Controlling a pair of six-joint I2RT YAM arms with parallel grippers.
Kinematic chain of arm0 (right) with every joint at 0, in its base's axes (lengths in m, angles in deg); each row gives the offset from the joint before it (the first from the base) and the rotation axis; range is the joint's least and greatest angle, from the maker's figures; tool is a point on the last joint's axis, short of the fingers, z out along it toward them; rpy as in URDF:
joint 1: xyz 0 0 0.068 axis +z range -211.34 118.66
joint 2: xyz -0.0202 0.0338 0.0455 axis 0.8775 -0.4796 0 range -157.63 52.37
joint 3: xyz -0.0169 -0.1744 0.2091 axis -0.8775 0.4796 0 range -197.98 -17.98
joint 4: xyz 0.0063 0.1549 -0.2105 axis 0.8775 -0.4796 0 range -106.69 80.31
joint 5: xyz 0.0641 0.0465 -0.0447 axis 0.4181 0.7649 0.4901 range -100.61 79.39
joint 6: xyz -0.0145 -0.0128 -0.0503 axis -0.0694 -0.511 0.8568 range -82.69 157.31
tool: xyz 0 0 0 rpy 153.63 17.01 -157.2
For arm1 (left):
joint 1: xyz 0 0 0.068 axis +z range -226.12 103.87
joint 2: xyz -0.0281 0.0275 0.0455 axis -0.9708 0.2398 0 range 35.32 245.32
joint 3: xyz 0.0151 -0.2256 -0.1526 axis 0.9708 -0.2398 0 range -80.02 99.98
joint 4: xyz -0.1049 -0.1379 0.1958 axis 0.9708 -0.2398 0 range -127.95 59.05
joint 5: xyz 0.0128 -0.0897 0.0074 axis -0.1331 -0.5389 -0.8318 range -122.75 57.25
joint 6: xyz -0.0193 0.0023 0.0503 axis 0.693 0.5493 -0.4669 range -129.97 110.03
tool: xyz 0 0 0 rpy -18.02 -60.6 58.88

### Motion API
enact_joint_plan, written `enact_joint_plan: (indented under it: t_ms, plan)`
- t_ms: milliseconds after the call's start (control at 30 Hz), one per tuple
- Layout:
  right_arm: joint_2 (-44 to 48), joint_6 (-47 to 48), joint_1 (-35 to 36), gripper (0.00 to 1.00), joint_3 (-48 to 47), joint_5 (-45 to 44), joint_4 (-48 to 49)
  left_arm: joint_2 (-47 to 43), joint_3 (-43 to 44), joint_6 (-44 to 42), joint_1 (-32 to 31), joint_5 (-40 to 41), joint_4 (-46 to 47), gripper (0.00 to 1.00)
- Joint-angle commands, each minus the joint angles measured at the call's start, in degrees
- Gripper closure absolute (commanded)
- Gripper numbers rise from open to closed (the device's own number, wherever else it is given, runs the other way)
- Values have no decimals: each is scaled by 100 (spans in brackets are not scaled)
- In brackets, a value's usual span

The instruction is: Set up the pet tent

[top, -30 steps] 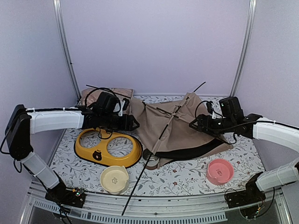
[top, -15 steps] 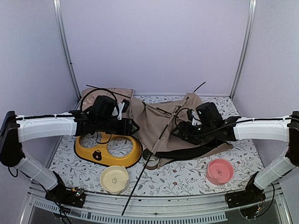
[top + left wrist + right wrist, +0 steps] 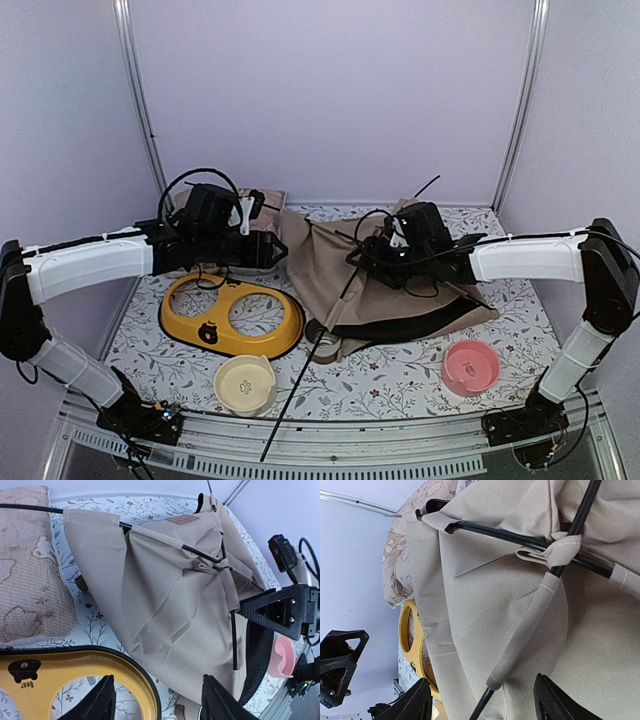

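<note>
The pet tent [image 3: 335, 275] lies collapsed on the patterned table, a heap of tan fabric with thin black poles [image 3: 322, 335] crossing over it. One pole runs out past the table's front edge. My left gripper [image 3: 272, 250] hovers at the tent's left edge, open and holding nothing; the left wrist view shows the tent [image 3: 165, 605] and its brown label [image 3: 182, 519] beyond my left gripper [image 3: 158, 680]. My right gripper [image 3: 356, 260] is over the tent's middle near the pole crossing [image 3: 560, 545], with my right gripper [image 3: 480, 680] open and a sleeved pole [image 3: 530, 625] lying below it.
A pinkish patterned cushion [image 3: 222, 200] lies at the back left. A yellow double-bowl feeder [image 3: 230, 318] sits in front of the left gripper, a cream bowl [image 3: 245, 383] near the front edge, and a pink bowl [image 3: 470, 366] at the front right.
The right arm has swung left across the tent to the pole crossing. The left gripper has risen a little, staying near the feeder's back edge.
</note>
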Motion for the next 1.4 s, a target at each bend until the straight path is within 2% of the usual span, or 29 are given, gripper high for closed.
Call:
enact_joint_plan:
  t_ms: [0,167,300,567,700,933,1367]
  plan:
    - [-298,-69,-14,29,-206,-206,49,-58,241,-280,96,38,-259,41]
    - [-560,-106,-24,35,-358,-370,39,168,978,-516,186,182,-529,41]
    - [-731,-102,-39,47,-559,-527,-38,318,1385,-703,261,223,-702,41]
    - [-772,449,-66,85,-1242,-919,-595,647,2233,-1197,382,166,-1057,40]
    - [-747,703,-60,99,-1511,-1017,-932,829,2700,-1492,383,154,-1284,39]
    - [-476,1137,-49,100,-1898,-1131,-1674,1030,3294,-2005,392,304,-1716,40]
    - [-271,2191,54,100,-3520,-1401,-3344,1036,4436,-2768,383,444,-2352,39]
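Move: The right hand's open fingers straddle the lower part of the tent's pole sleeve, about 3 cm ahead, in line sideways and some 2 cm below. The pole crossing sits roughly 7 cm ahead, 4 cm to its right and 2 cm below. The steel bowl, half under the cloth, lies about 9 cm back, 8 cm left and 12 cm below. From the left hand that sleeve spot is some 3 cm ahead, 16 cm right and 7 cm lower. The right fingers pinch shut on the lower part of the fabric sleeve with its pole inside, after dipping about 3 cm while easing forward; then, keeping hold, the right hand hoists it some 10 cm and rolls left side down. The empty left hand, its fingers staying open, climbs about 16 cm and a little forward, tipping its fingers upward. ##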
